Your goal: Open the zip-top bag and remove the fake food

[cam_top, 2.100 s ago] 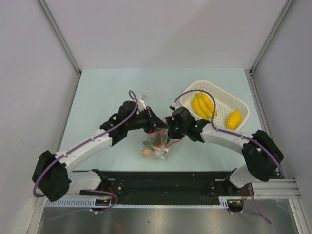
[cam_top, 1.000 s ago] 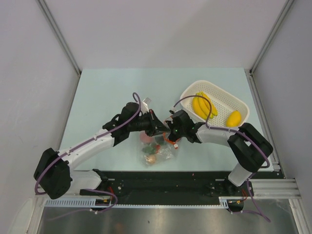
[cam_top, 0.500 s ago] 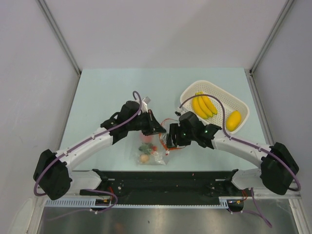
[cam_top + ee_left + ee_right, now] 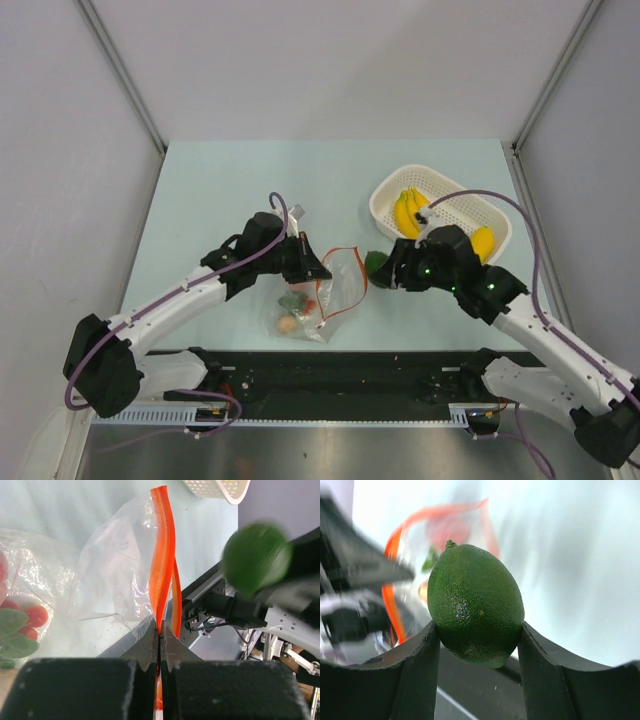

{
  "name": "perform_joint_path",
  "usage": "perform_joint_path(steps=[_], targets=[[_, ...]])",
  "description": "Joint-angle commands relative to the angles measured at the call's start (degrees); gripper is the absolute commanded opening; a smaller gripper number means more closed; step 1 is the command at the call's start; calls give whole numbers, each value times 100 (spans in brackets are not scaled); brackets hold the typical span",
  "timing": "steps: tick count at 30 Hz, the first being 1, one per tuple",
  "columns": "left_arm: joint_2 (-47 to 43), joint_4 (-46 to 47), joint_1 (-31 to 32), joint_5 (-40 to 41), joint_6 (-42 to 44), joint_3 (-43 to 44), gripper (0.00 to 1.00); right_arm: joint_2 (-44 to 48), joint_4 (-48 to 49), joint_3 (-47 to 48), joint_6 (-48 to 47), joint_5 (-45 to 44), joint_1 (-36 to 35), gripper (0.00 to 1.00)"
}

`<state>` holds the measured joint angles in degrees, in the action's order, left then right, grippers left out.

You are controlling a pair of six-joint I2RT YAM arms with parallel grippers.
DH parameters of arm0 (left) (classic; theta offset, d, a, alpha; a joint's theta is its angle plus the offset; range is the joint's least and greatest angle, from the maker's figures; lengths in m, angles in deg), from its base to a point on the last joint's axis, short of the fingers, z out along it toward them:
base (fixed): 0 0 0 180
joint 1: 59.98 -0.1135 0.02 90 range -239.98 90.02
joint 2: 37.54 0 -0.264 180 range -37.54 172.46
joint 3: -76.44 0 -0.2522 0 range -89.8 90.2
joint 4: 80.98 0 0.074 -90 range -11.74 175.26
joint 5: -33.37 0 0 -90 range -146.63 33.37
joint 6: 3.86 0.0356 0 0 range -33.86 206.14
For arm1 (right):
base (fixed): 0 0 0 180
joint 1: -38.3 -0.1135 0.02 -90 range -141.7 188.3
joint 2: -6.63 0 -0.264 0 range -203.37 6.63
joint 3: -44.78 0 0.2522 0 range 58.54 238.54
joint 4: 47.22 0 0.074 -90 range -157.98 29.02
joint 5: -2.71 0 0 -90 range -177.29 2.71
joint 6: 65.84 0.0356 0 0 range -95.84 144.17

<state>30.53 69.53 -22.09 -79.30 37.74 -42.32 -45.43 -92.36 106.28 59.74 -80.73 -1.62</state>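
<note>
The zip-top bag [image 4: 338, 287] lies crinkled on the table with its red zip strip [image 4: 162, 555] pulled apart into an open loop. My left gripper [image 4: 160, 630] is shut on that strip at the left side of the bag's mouth. A dark green lime-like piece of fake food [image 4: 475, 605] is clamped between the fingers of my right gripper [image 4: 477, 628], which hangs just right of the bag mouth [image 4: 376, 266]. Inside the bag remain a tan egg-like piece [image 4: 287, 323], a green piece [image 4: 293, 299] and red pieces [image 4: 35, 615].
A white perforated basket [image 4: 455, 195] stands at the back right, holding a yellow banana bunch [image 4: 410, 212] and a yellow lemon-like fruit [image 4: 481, 243]. The black mounting rail [image 4: 340, 375] runs along the table's near edge.
My right gripper has drawn back out of the bag to the right, carrying the green piece. The left gripper keeps its hold on the strip, and the bag mouth now gapes.
</note>
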Motion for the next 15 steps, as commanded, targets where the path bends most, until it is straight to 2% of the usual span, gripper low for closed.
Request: perform_joint_path(steps=[1, 4, 10, 15], targets=[[-101, 35, -27, -114, 226, 50, 0, 327, -273, 112, -85, -86, 1291, 0], [-171, -35, -27, -141, 357, 77, 0, 108, -299, 252, -199, 81, 2293, 0], [-75, -238, -27, -316, 604, 270, 0, -946, -624, 691, -314, 432, 4103, 0], [-31, -545, -27, -176, 955, 516, 0, -1833, -914, 877, -437, 266, 4651, 0]])
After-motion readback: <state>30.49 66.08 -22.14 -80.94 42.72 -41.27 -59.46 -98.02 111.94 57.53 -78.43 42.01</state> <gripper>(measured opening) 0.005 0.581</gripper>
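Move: Ahead and to the right of the right hand, which already holds the green avocado clear of the bag, is the white basket, its middle about 21 cm farther out, 21 cm right and 16 cm lower. In it the bananas lie some 23 cm ahead and 13 cm right, the mango 16 cm ahead and 31 cm right. The open bag mouth is level with the hand, 9 cm to its left. From the left hand the basket is roughly 23 cm ahead and 34 cm right. Swinging quickly away from the bag mouth, the right arm carries the avocado about 19 cm right and 11 cm forward to the basket, rising a touch before sinking some 5 cm. The wrist turns about 40 degrees clockwise and tips a little further down, while the fingers keep their grip round the avocado. ##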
